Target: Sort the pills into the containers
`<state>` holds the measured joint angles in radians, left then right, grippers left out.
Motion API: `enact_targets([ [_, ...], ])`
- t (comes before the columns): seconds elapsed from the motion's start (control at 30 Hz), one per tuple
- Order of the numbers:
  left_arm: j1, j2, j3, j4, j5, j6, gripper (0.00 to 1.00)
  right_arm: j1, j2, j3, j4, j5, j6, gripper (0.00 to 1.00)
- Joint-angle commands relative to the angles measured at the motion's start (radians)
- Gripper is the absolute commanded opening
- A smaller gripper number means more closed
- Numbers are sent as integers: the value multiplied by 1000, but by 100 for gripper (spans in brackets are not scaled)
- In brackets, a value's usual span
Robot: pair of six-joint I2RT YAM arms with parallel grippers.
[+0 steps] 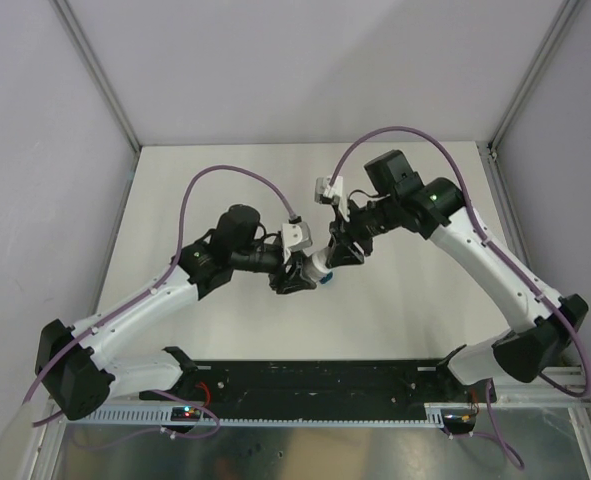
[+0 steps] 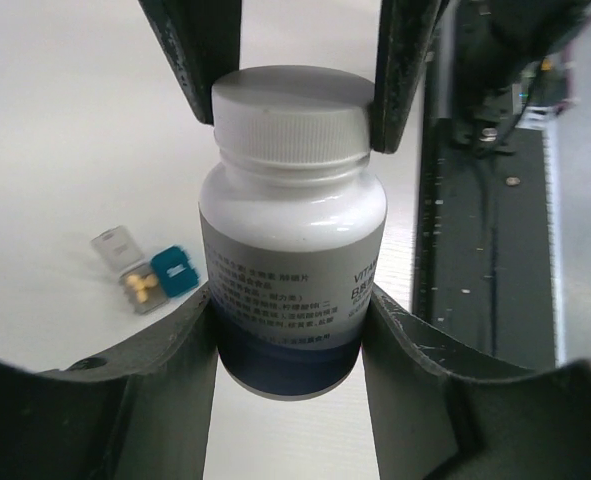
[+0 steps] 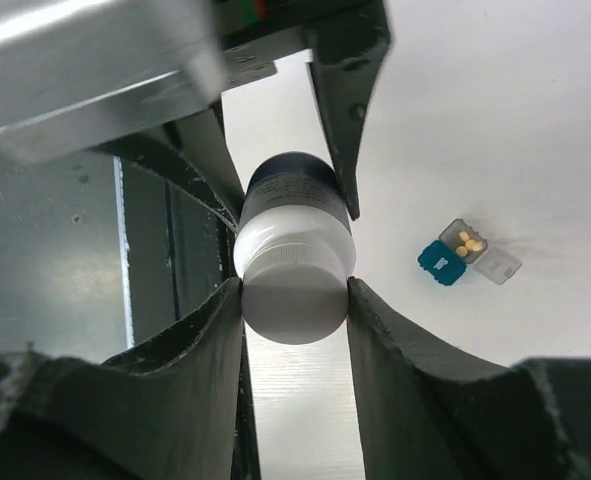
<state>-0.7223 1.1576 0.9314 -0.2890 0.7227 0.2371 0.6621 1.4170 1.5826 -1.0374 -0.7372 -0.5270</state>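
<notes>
A white pill bottle (image 2: 293,230) with a dark blue base band hangs above the table between both arms (image 1: 320,268). My left gripper (image 2: 290,300) is shut on the bottle's lower body. My right gripper (image 3: 295,290) is shut on its white ribbed cap (image 3: 293,300), and its fingers (image 2: 403,70) flank the cap in the left wrist view. The containers (image 2: 153,272) lie on the white table, a teal cube with its lid shut and a grey one with its clear lid open. Yellow pills (image 3: 468,243) sit in the grey compartment (image 3: 465,240).
A black rail (image 1: 315,380) runs along the table's near edge between the arm bases, also seen beside the bottle (image 2: 485,250). Grey walls with metal posts (image 1: 95,70) enclose the white table (image 1: 215,170) on three sides.
</notes>
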Motion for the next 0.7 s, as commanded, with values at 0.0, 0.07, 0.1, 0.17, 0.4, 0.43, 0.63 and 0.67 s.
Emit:
enact_targets([
  [0.0,-37,-23,47,105,-260,-9,0,-44,67,39,57,-80,156,18],
  [0.07,-55,-20,36,138,-365,-22,0,-65,99,47,78,-98,208,17],
  [0.1,-63,-18,31,152,-413,-27,0,-75,115,56,84,-106,229,16],
  [0.17,-86,-15,17,186,-514,-28,0,-93,162,75,87,-128,273,16],
  [0.4,-171,1,-28,273,-829,3,0,-160,315,131,92,-250,416,16],
  [0.43,-180,5,-32,278,-875,10,0,-166,334,139,92,-260,428,16],
  [0.63,-208,31,-42,335,-1009,48,0,-176,373,156,94,-274,478,36],
  [0.67,-209,34,-42,337,-1015,53,0,-178,371,156,93,-271,479,41],
])
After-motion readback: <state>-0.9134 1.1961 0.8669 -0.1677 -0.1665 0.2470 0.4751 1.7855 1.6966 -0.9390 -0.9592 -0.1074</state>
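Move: The pill bottle is between the two hands. The left grips its body, with the cap about 4 cm to this hand's right and 3 cm higher. The right already pinches the cap, with the body's middle some 4 cm to its left and 3 cm lower. The open pill box lies on the table, roughly 8 cm ahead, 4 cm right and 20 cm below the left hand; from the right hand it is 7 cm ahead, laterally level, 25 cm below. Left fingers keep hold of the bottle's body and right fingers keep their pinch on the cap while the hands twist against each other by some 70 degrees, the right one clockwise as seen from the cap's top. Meanwhile both travel forward about 8 cm, sinking 4–5 cm towards the pill box with a slight drift left. The left wrist swings mainly counter-clockwise; the right pitches over. ##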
